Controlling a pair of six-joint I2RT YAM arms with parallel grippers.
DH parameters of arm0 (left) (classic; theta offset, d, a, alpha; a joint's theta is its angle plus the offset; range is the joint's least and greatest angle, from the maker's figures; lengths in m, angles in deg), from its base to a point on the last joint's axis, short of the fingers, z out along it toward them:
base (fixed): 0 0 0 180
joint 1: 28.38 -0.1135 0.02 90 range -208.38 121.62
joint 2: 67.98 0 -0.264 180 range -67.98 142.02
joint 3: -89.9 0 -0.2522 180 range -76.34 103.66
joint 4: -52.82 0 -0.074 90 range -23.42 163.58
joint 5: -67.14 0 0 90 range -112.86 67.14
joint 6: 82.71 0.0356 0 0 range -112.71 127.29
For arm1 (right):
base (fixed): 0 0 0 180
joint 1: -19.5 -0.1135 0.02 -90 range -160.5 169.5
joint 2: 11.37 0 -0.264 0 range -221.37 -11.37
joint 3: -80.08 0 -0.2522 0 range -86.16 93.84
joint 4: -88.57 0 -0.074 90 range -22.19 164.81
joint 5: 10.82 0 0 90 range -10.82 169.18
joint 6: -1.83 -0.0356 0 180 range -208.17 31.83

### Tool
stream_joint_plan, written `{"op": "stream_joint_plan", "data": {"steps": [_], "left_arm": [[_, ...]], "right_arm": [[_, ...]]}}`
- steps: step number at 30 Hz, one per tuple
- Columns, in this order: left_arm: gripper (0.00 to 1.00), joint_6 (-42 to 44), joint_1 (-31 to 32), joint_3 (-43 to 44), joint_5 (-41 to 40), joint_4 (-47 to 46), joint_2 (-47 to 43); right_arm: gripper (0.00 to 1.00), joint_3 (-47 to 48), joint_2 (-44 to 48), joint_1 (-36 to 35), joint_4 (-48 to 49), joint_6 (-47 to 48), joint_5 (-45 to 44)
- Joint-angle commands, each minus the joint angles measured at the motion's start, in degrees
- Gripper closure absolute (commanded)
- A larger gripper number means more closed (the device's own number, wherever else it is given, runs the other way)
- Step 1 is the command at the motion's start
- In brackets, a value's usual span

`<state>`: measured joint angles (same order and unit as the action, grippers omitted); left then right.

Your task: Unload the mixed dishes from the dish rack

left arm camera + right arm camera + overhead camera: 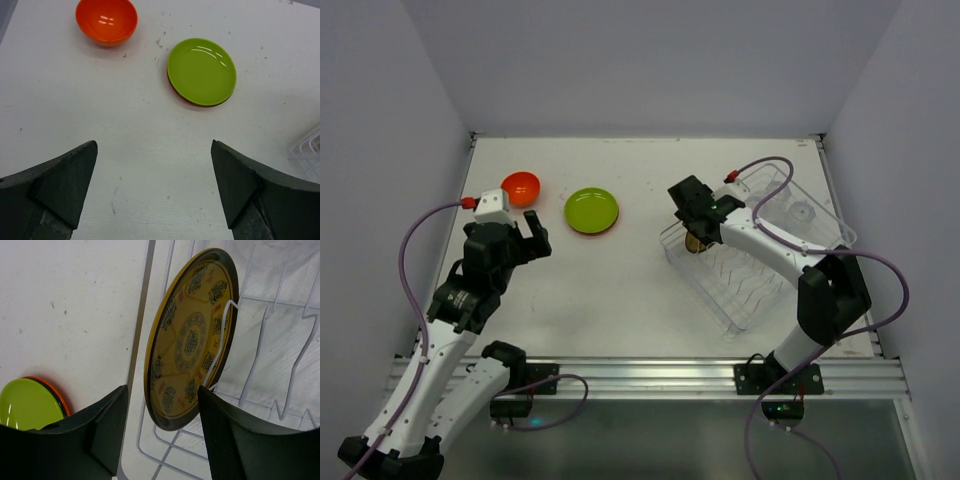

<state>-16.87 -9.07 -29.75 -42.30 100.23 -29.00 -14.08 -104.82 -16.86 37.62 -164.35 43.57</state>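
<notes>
The clear dish rack [760,270] lies at the right of the table. A brown-yellow patterned plate [187,340] stands on edge between its wire dividers [280,365] at the rack's near-left end. My right gripper [162,387] straddles the plate's lower rim, one finger on each side, with gaps still showing. In the top view that gripper [692,215] hovers over the plate [697,243]. A small orange-red bowl [106,21] and a lime green plate [201,71], stacked on an orange one, rest on the table. My left gripper [154,150] hangs open and empty over bare table.
A clear cup [804,212] sits at the far end of the rack. The bowl [520,187] and green plate [592,210] lie at the table's far left, just beyond my left gripper [525,235]. Walls enclose the table on three sides.
</notes>
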Motion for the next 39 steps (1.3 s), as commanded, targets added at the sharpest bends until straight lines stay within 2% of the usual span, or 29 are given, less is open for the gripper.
{"op": "stream_joint_plan", "data": {"steps": [1,5,13,24,27,33,39], "left_arm": [[0.00,2.19,0.20,-0.36,1.77,-2.45,-0.40],[0.00,2.28,0.20,-0.53,2.56,-2.71,-0.66],[0.00,2.37,0.20,-0.62,2.74,-2.71,-0.48],[0.00,2.45,0.20,-0.71,2.74,-2.71,0.31],[0.00,2.37,0.20,-0.62,2.30,-2.62,0.48],[0.00,2.37,0.20,-0.62,2.22,-2.54,0.92],[0.00,2.28,0.20,-0.53,1.95,-2.54,0.74]], "right_arm": [[0.41,1.32,0.20,0.06,0.10,-3.27,-4.11],[0.51,0.52,0.20,0.06,0.10,-4.06,-5.95],[0.58,0.79,0.20,0.58,0.10,-3.53,-8.07],[0.88,0.17,0.20,1.29,0.10,-4.32,-8.24],[0.89,-0.44,1.34,1.29,0.10,-5.56,-7.71],[1.00,-0.97,3.97,1.29,0.54,-4.94,-8.15],[1.00,-1.14,8.19,0.94,2.65,1.11,-8.86]]}}
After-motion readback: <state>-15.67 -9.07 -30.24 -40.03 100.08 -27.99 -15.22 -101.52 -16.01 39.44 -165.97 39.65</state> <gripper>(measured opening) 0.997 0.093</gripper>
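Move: The yellow plate stands in the rack with its middle about 4 cm ahead of the right hand, 4 cm to its right and a couple of cm lower; its near left rim already lies between the open fingers. The nearest glass is about 8 cm ahead, 16 cm right and 5 cm lower; the green plate is roughly 9 cm ahead, 26 cm left and 11 cm down. From the left hand the yellow plate lies some 14 cm ahead, 42 cm right and 13 cm below. Closing almost fully from about two-thirds open, the right hand's fingers pinch the near left rim of the yellow plate while the hand creeps about 1 cm forward and 1 cm right. With the rim held, it starts upward, ending roughly 2 cm higher, the fingers tipping up some 5 degrees. ##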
